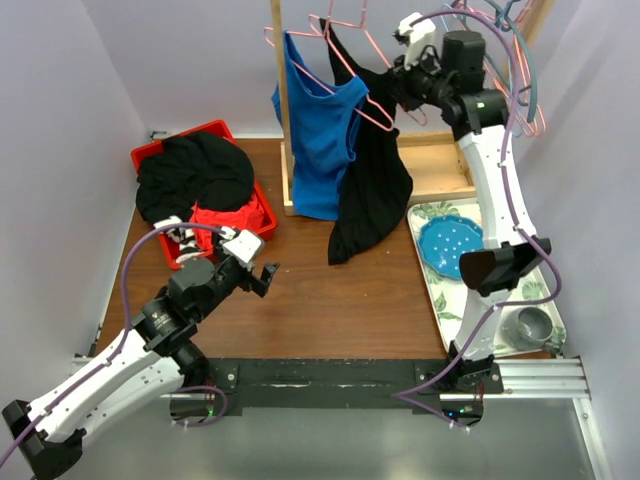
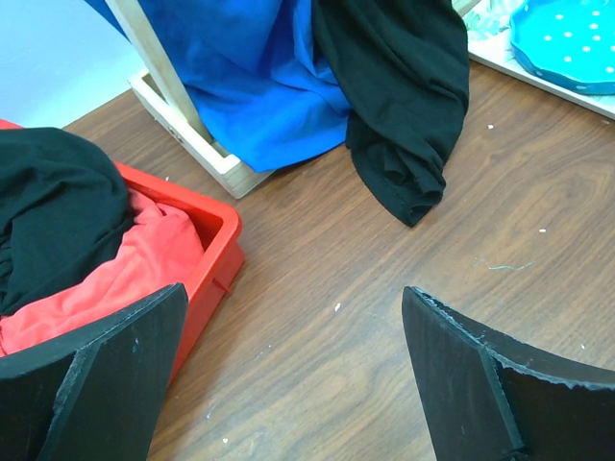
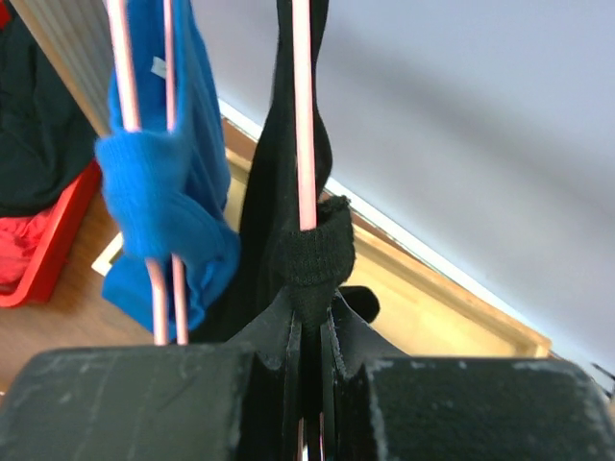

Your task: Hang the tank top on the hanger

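The black tank top (image 1: 370, 190) hangs from the pink hanger (image 1: 372, 112) next to the blue top, its hem resting on the table (image 2: 404, 96). My right gripper (image 1: 405, 92) is up at the hanger's right shoulder. In the right wrist view its jaws (image 3: 314, 331) are shut on a black strap (image 3: 312, 254) that loops over the pink wire (image 3: 301, 115). That wire also runs down between the fingers. My left gripper (image 1: 262, 275) hovers low over the table, open, with only bare wood between its fingers (image 2: 293, 355).
A blue top (image 1: 320, 130) hangs on another pink hanger on the wooden rack (image 1: 283, 100). A red bin (image 1: 262, 215) at the left holds a black garment heap (image 1: 195, 175) and red cloth. A tray (image 1: 425, 270) at the right holds a blue plate (image 1: 450, 245) and grey cup (image 1: 530, 325).
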{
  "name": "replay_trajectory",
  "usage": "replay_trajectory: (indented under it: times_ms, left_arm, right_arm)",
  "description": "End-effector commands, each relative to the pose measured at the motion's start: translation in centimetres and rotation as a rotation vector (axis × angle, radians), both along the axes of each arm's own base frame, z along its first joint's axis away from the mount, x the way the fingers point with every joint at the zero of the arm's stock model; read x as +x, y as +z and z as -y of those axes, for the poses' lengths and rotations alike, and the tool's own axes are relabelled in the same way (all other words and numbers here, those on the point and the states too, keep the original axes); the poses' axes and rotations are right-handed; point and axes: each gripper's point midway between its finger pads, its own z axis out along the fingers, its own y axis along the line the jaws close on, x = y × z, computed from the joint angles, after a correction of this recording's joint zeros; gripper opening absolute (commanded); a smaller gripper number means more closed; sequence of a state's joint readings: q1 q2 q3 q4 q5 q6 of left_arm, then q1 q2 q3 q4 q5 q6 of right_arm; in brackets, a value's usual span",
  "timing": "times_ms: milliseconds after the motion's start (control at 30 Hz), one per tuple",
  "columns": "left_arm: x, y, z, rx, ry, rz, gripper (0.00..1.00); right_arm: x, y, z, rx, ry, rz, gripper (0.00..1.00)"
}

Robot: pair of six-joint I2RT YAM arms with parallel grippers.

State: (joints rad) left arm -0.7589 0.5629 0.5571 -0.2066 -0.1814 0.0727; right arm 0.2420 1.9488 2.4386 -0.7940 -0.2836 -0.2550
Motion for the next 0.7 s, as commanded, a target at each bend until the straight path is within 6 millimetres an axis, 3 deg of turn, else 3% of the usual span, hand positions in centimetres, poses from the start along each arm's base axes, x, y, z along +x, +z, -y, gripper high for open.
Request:
replay_trajectory:
  times_ms: [0, 200, 300, 400, 433, 500, 533, 567, 667]
  left_arm:
    - [0.5, 0.3, -0.3, -0.005, 0.024, 0.032, 0.99]
    - [0.6, 0.3, -0.4, 0.001, 0.026, 0.032, 0.99]
    - [0.6, 0.3, -0.3, -0.002, 0.022, 0.032, 0.99]
    - [0.5, 0.3, -0.2, -0.004, 0.015, 0.034, 0.99]
    - [0.4, 0.5, -0.2, -0.009, 0.013, 0.036, 0.99]
    - [0.4, 0.7, -0.2, -0.016, 0.01, 0.041, 0.99]
    - [0.3, 0.8, -0.2, -0.02, 0.007, 0.042, 0.99]
    - [0.2, 0.9, -0.2, -0.023, 0.006, 0.043, 0.99]
    - [0.2, 1.2, -0.2, -0.037, 0.006, 0.048, 0.99]
  right_arm:
    - [0.8, 3.2, -1.9, 0.023, -0.015, 0.121, 0.0]
    - [1.2, 1.1, -3.0, 0.0, 0.009, 0.08, 0.0]
    - [0.5, 1.4, -2.6, -0.015, 0.005, 0.083, 0.18]
    - [-1.1, 2.6, -1.7, -0.032, -0.004, 0.1, 0.46]
    - [-1.4, 2.4, -1.3, -0.04, -0.017, 0.093, 0.5]
    - [-3.2, 4.2, -0.1, -0.036, -0.034, 0.12, 0.59]
    - [-3.5, 3.6, 0.4, -0.044, -0.042, 0.102, 0.61]
    - [-5.0, 5.3, 1.5, -0.032, -0.056, 0.134, 0.62]
    - [-6.8, 4.9, 3.4, -0.023, -0.078, 0.107, 0.69]
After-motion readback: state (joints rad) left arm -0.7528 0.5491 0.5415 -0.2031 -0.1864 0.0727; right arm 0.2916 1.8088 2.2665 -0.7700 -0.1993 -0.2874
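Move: My right hand already pinches the near end of the hanger and the black tank top's shoulder. The black top's middle is some 5 cm ahead, 6 cm left and 13 cm below. I am bringing it alongside the blue tank top, centred about 13 cm left, 2 cm ahead and 12 cm down; the rack's rod is out of view. The wooden tray lies roughly 38 cm below, 3 cm ahead and 2 cm left. From my left hand the blue top is about 28 cm ahead, 13 cm right and 5 cm higher. Still gripping the hanger, I ease my right hand about 3 cm left towards the blue tank top, with a little forward and some 2 cm down, to set the hook on the rod. Then I open the fingers to about two-thirds, let go of the hanger and cloth, and back off some 5 cm, also going right and up. ##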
